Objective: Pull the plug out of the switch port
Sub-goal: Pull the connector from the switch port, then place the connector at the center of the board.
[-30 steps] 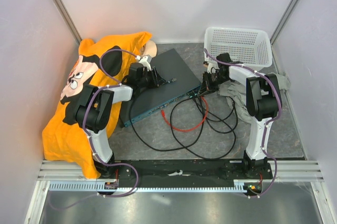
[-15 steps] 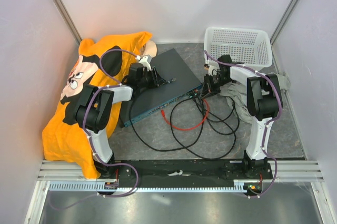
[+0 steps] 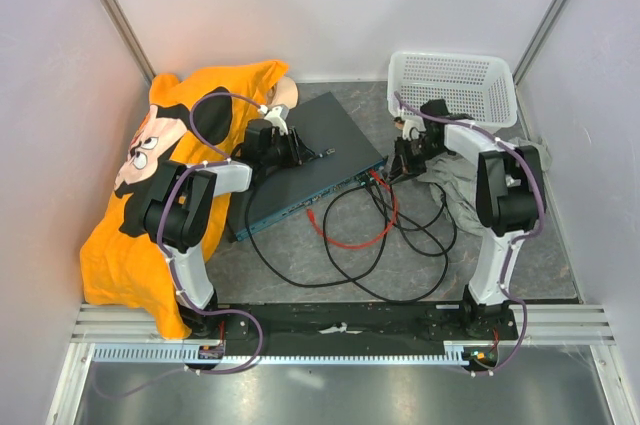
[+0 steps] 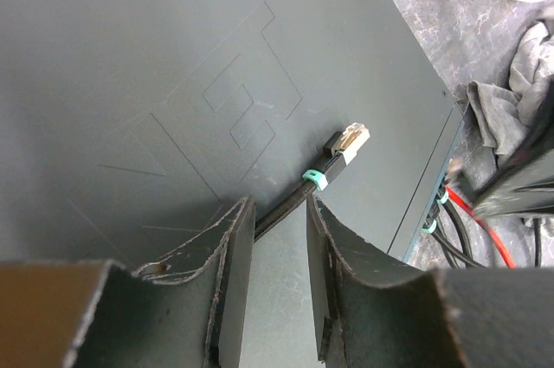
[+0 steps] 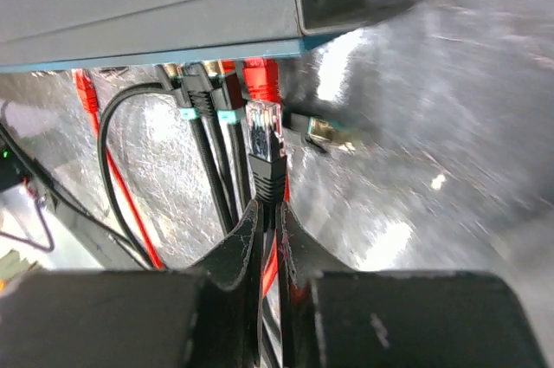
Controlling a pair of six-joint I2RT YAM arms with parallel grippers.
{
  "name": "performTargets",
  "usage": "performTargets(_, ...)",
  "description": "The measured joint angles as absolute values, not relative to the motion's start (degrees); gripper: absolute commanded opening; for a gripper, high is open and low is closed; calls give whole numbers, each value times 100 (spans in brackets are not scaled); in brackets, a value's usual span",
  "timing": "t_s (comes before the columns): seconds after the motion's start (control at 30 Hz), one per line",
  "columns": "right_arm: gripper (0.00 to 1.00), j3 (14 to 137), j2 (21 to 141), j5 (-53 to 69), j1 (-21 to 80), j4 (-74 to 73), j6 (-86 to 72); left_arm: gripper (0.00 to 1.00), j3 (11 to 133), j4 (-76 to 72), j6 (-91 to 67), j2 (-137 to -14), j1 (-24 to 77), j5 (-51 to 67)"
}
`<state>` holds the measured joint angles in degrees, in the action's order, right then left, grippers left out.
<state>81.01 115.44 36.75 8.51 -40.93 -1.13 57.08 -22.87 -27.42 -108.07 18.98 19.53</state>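
The switch (image 3: 318, 145) lies flat at the table's middle; its teal front face (image 5: 130, 56) runs across the top of the right wrist view. My right gripper (image 5: 269, 205) is shut on the black cable just behind a clear plug (image 5: 264, 130). The plug sits free, a little way out from the port row. A red plug (image 5: 260, 82) and three black plugs (image 5: 195, 95) remain in the ports. My left gripper (image 4: 281, 203) is open over the switch top (image 4: 173, 56), and a loose black cable with a clear plug (image 4: 348, 139) runs between its fingers.
A white mesh basket (image 3: 455, 85) stands behind my right gripper (image 3: 402, 165). A grey cloth (image 3: 450, 180) lies at its right. An orange shirt (image 3: 160, 175) covers the left side. Black and red cables (image 3: 380, 230) loop in front of the switch.
My right gripper has drawn back to the right, away from the switch front, with the black plug in it. The left arm has not moved.
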Motion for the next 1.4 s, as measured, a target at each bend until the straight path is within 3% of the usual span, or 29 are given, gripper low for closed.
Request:
performTargets(0.3, 1, 8047, 10453, 2906, 460, -4263, 355, 39, 5695, -2333, -2477, -10803, 1909, 1973)
performTargets(0.6, 1, 7078, 9581, 1463, -279, -4257, 797, 39, 5297, -2421, -2383, -10488, 1909, 1957)
performTargets(0.97, 0, 6967, 9319, -84, -1194, -3988, 1135, 39, 4956, -2674, -2305, -10311, 1909, 1959)
performTargets(1.03, 9, 6967, 9321, -307, -1214, -3944, 1177, 39, 4954, -2681, -2305, -10311, 1909, 1962)
performTargets(1.07, 44, 6967, 9327, -399, -1223, -3931, 1186, 39, 4954, -2681, -2305, -10311, 1909, 1962)
performTargets(1.13, 62, 6967, 9371, -484, -1253, -3896, 1199, 39, 4954, -2681, -2305, -10309, 1909, 1962)
performTargets(1.17, 80, 6973, 9404, -460, -1282, -3892, 1247, 39, 4954, -2679, -2303, -10307, 1909, 1962)
performTargets(1.27, 96, 7168, 9500, -93, -1345, -4021, 1271, 39, 4965, -2633, -2252, -10291, 1909, 1966)
performTargets(1.4, 98, 7784, 9500, 687, -1332, -4191, 1194, 37, 5127, -2246, -2062, -10259, 1890, 2106)
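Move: The right hand already holds the black plug, out of its port; the grey cloth's middle lies about 25 cm to its right, 2 cm back and some 3 cm below. The switch's plugged ports stand about 5 cm left and 1 cm ahead; the white basket is 15 cm right and 22 cm ahead. From the left hand, the cloth lies roughly 46 cm right, 7 cm back and 6 cm below. Right hand carries the pulled black plug about 26 cm right over the cloth, opens, lifts; left eases back. ##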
